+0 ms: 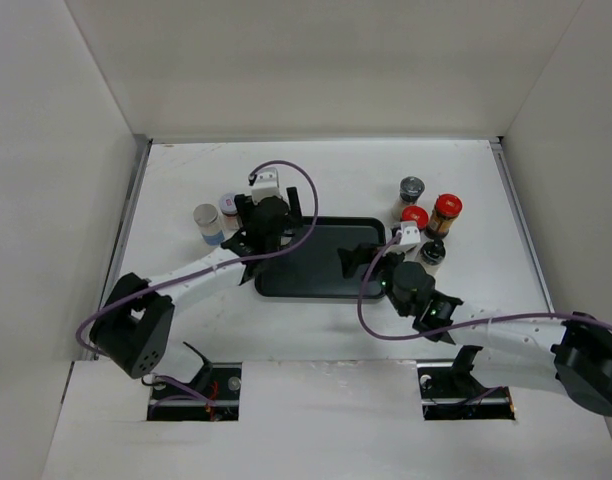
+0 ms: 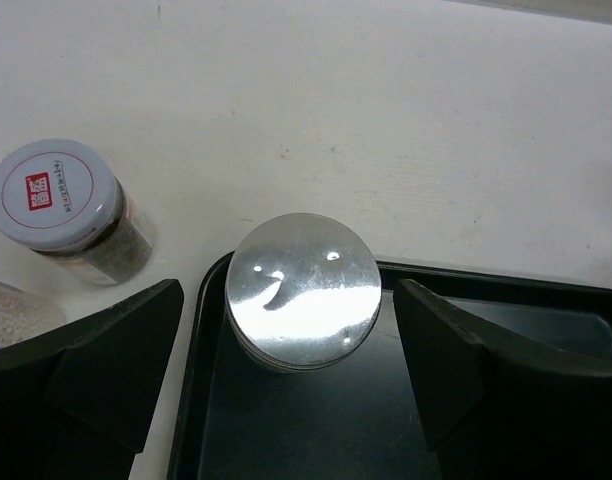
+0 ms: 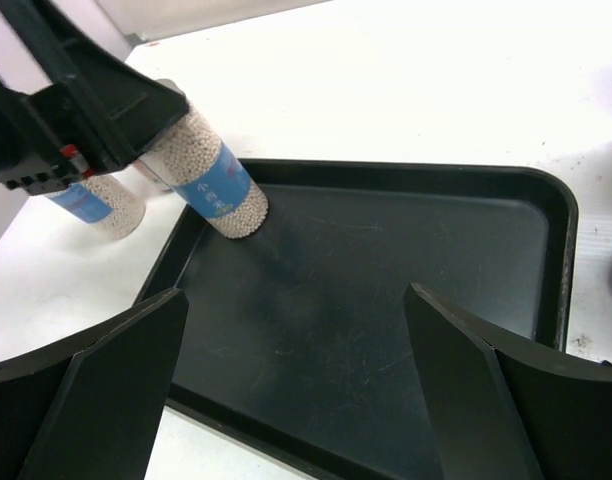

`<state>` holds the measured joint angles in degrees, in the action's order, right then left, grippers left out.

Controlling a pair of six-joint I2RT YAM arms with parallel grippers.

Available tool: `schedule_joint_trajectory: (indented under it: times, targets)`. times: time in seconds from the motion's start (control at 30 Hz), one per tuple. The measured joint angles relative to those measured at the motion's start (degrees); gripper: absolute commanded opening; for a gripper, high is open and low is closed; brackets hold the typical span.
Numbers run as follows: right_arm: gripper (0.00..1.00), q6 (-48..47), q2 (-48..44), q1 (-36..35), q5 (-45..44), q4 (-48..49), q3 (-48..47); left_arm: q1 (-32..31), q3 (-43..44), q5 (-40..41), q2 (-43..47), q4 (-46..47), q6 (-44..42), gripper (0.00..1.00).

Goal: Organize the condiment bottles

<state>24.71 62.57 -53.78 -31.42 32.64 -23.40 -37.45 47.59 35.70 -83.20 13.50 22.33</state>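
A blue-banded jar of white beads with a shiny grey lid [image 2: 303, 290] stands in the far left corner of the black tray [image 1: 321, 272]. It also shows in the right wrist view [image 3: 214, 185]. My left gripper [image 2: 291, 400] hangs open above it, fingers apart from it; in the top view the left gripper [image 1: 258, 235] hides this jar. A second blue-banded jar [image 1: 208, 222] and a white-topped red-labelled jar [image 2: 54, 195] stand on the table left of the tray. My right gripper [image 3: 296, 390] is open and empty over the tray's right half.
Right of the tray stand a silvery-lidded jar [image 1: 412, 188], two red-lidded jars [image 1: 448, 210] [image 1: 414, 216] and a dark-lidded jar [image 1: 432, 253], close to my right wrist. White walls enclose the table on three sides.
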Motion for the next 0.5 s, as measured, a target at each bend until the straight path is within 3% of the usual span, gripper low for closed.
schedule_joint_trajectory:
  times: [0.23, 0.33, 0.5]
  targets:
    - [0.97, 0.2, -0.2, 0.9, 0.0, 0.0, 0.0, 1.1, -3.6, 1.7, 15.0, -2.4, 0.0, 0.9]
    - [0.97, 0.2, -0.2, 1.0, 0.0, 0.0, 0.0, 4.5, -3.6, 3.4, 21.5, -5.8, 0.6, 0.91]
    - [0.99, 0.4, 0.6, 1.0, 0.0, 0.0, 0.0, 11.6, -4.1, 5.1, 23.7, -13.1, 3.1, 0.91]
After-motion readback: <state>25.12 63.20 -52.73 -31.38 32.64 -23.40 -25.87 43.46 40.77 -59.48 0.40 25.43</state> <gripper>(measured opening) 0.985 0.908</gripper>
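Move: The remaining pearl bottle stands about 15 cm to the left of my left hand, level with it fore and aft, its middle some 5 cm lower. The white-lidded spice bottle is about 10 cm to the left and 3 cm ahead. The pearl bottle just set down stands in the tray between my open fingers, its middle roughly 4 cm below the hand. From my right hand, the remaining pearl bottle lies about 37 cm to the left and 11 cm ahead. I lift my already open left hand about 9 cm, drawing back slightly, to clear the pearl bottle I've released in the tray's far-left corner. Then I swing about 13 cm left towards the remaining pearl bottle, turning the wrist some 15 degrees counter-clockwise and just starting to sink at the end, fingers still wide. ##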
